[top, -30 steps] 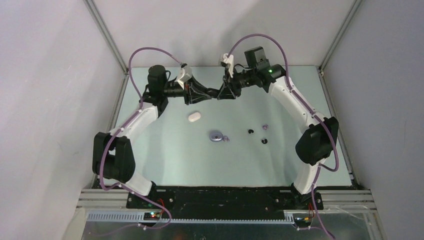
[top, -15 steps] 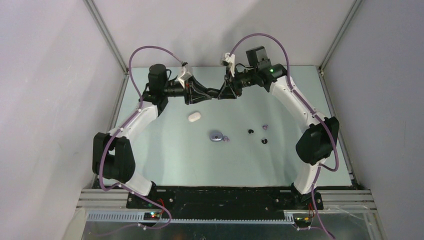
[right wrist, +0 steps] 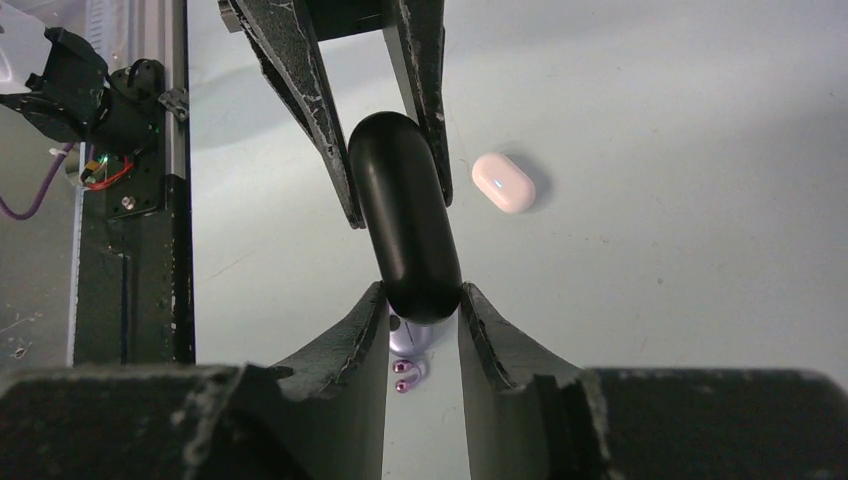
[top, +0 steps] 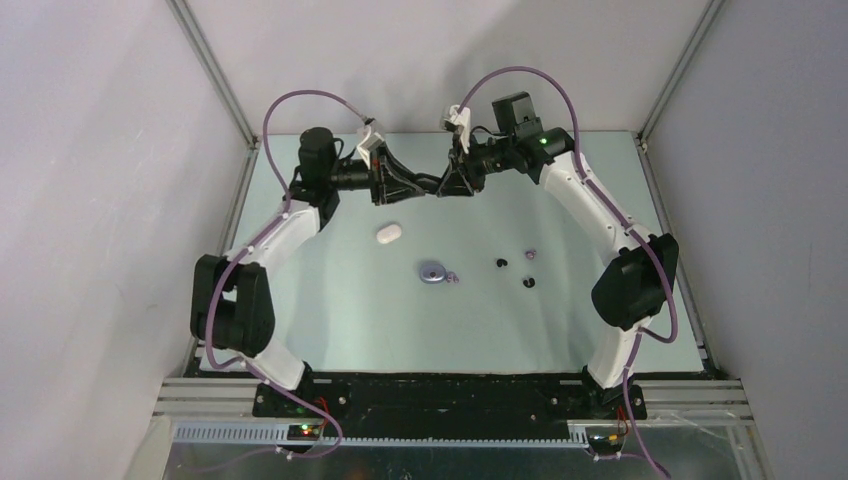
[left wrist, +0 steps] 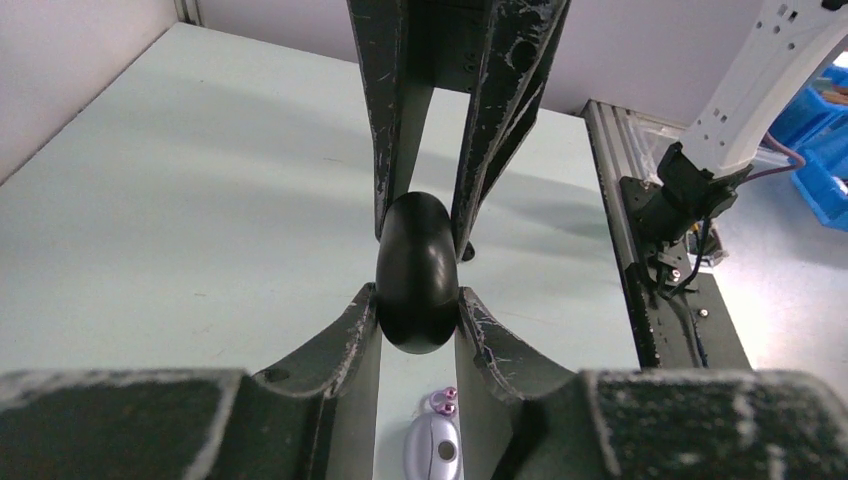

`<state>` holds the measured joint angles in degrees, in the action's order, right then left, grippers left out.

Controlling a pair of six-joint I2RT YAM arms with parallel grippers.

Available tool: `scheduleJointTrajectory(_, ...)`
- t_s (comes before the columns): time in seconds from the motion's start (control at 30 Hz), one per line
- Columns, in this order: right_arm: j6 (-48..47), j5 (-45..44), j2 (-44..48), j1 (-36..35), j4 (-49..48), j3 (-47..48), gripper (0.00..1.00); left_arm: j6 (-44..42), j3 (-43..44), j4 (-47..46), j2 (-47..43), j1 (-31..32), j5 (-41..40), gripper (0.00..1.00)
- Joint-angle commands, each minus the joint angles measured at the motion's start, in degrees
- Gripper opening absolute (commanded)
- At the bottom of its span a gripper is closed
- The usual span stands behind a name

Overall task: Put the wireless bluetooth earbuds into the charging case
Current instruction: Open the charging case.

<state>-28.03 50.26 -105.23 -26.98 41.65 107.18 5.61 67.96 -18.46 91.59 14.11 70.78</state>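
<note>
A black oval charging case (top: 438, 187) hangs in the air over the back of the table, held lengthwise between both arms. My left gripper (left wrist: 417, 305) is shut on one end of the black case (left wrist: 417, 270). My right gripper (right wrist: 420, 298) is shut on the other end of the black case (right wrist: 405, 215). The lid looks closed. Two black earbuds (top: 501, 263) (top: 529, 282) lie on the table right of centre. One lavender earbud (top: 530, 254) lies near them. Another lavender earbud (top: 453, 278) touches a lavender case (top: 432, 271).
A white case (top: 388, 233) lies on the mat left of centre, also seen as the white case (right wrist: 503, 182) in the right wrist view. Below the jaws, the left wrist view shows the lavender case (left wrist: 437, 450) and its lavender earbud (left wrist: 441, 400). Grey walls enclose the table.
My left arm has shifted slightly right and its wrist has turned a little. Both grippers stay shut on the black case, which has hardly moved.
</note>
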Motion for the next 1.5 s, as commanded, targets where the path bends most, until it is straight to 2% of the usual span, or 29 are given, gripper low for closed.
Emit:
scheduleJointTrajectory(0.0, -0.18, -0.67, 2.40, -1.12, -2.90, 0.94, 0.39, 7.87, 0.95, -8.39, 0.85, 0.35, 0.72, 0.00)
scheduleJointTrajectory(0.07, 1.03, -1.46, 2.40, -1.10, -3.75, 1.00, 0.45, 8.38, 0.12, -10.85, 0.75, 0.33, 1.77, 0.00)
scheduleJointTrajectory(0.13, 2.60, -2.11, 2.13, -0.91, -4.68, 1.20, 0.47, 8.53, -0.50, -13.13, 0.65, 0.31, 2.86, 0.00)
scheduleJointTrajectory(0.37, 9.87, -0.17, 1.24, 1.36, -8.08, 1.74, 0.50, 9.84, -1.63, -20.36, 0.83, 0.31, 4.70, 0.00)
scheduleJointTrajectory(0.67, 17.65, 5.53, 0.36, 4.11, -11.52, 2.10, 0.52, 8.57, -2.40, -20.77, 0.97, 0.31, 5.41, 0.00)
scheduleJointTrajectory(1.0, 25.11, 6.57, -0.47, 6.09, -17.01, 1.99, 0.54, 8.35, -1.93, -20.57, 1.36, 0.31, 5.59, 0.00)
scheduleJointTrajectory(1.3, 25.92, 5.21, -0.93, 6.78, -17.92, 2.12, 0.53, 8.97, -1.69, -20.65, 1.80, 0.20, 4.92, 0.00)
scheduleJointTrajectory(1.47, 25.33, 7.89, 1.72, 6.99, -17.83, 2.35, 0.55, 13.53, -1.95, -22.89, 3.02, -0.28, 3.71, 0.00)
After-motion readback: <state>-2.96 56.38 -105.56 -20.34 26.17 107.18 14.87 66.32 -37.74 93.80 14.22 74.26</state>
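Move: The closed black charging case lies between the hands and at their height. Its middle is about 2 cm to the left of the right hand, whose fingers are shut on its right end, and about 2 cm to the right of the left hand, which grips the other end. Counted from the right hand and roughly 18-19 cm below it, the white case lies level and 12 cm left, the purple case 10 cm back and 2 cm left, and the purple earbuds 11 cm back and 2 cm right. Upward first, then forward and a little right, the right hand travels about 6 cm in all after its fingers open and let go of the case's right end, its fingertips tilting up some 10 degrees while its forward side rolls down. Its rear finger ends against the lid, levering it up and forward. The left hand keeps its pinch, rising about 2 cm, easing slightly back down and rolling its forward side up a little. ##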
